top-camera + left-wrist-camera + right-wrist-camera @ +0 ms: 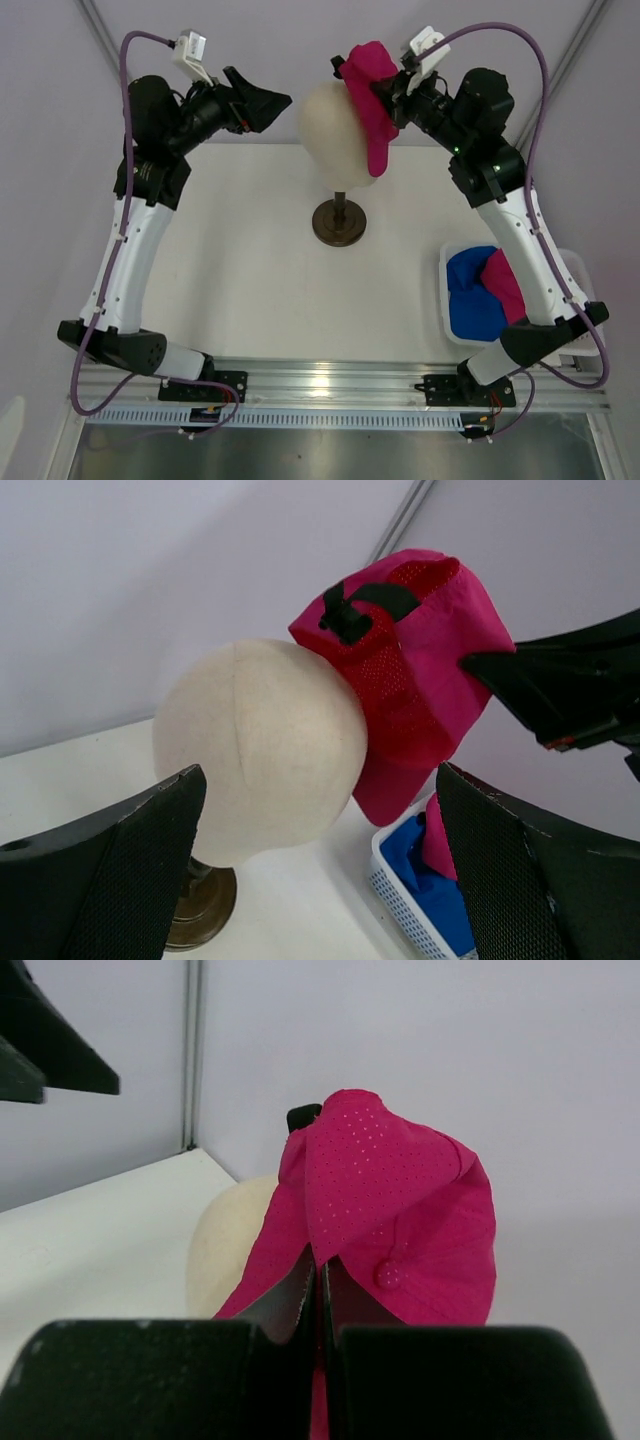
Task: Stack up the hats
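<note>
A magenta-pink hat hangs crumpled against the right side of the cream mannequin head, with its black strap up. My right gripper is shut on a fold of this hat's fabric. My left gripper is open wide on the head's left side, holding nothing. A royal blue hat and a second pink hat lie in the white basket at the right.
The head stands on a dark round stand at the middle back of the white table. The basket's mesh wall lies near the right arm's base. Grey walls close the back.
</note>
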`<move>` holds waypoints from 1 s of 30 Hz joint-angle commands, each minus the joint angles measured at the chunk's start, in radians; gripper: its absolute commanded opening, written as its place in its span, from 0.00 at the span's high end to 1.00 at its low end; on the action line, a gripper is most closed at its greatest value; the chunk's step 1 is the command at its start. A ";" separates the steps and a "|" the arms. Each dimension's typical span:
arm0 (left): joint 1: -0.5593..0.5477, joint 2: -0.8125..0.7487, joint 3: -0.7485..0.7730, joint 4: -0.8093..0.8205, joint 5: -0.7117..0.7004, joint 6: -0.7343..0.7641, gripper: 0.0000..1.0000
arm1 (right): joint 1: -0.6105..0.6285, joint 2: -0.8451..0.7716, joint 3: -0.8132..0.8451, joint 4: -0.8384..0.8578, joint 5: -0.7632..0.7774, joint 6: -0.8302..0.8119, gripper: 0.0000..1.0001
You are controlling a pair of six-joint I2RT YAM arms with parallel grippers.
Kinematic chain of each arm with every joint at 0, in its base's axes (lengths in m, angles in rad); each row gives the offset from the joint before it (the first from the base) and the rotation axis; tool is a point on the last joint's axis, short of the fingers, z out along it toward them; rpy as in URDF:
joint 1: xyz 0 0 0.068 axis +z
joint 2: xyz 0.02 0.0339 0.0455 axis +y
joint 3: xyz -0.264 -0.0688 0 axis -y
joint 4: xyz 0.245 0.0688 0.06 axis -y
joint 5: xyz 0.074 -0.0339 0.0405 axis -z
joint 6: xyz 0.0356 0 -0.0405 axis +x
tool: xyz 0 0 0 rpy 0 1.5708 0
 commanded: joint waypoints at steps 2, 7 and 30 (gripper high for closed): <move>-0.005 0.057 0.079 -0.056 -0.046 0.022 0.01 | 0.082 0.067 0.117 -0.008 0.071 -0.067 0.99; -0.005 0.129 0.204 -0.083 -0.083 0.019 0.01 | 0.166 0.199 0.243 -0.073 0.177 -0.137 1.00; 0.097 0.357 0.235 0.195 0.061 -0.458 0.30 | 0.243 0.228 0.200 -0.082 0.099 -0.249 0.96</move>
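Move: The right hand already pinches the pink hat, whose bulk hangs about 3 cm ahead, 2 cm left and 4 cm below its fingers. It takes the hat to the mannequin head, whose middle lies some 7 cm ahead, 8 cm left and 19 cm down; the stand's base is directly beneath that, about 50 cm below the hand. From the open left hand, the hat is roughly 5 cm ahead, 18 cm right and 1 cm lower, the head's middle 9 cm ahead, 13 cm right and 17 cm down. The right hand keeps its pinch on the pink hat and carries it left about 11 cm over the head, sinking some 5 cm as it goes, most of the sideways travel coming early and the hand then easing down slowly while rolling its left side down by about 15 degrees. The empty left hand reaches forward about 12 cm towards the far left side of the head and the hat's edge, dipping a few centimetres late, tipping its fingers down some 15 degrees and rolling its left side down as much, with the jaws narrowing by roughly a quarter and no touch on the hat to be seen. ##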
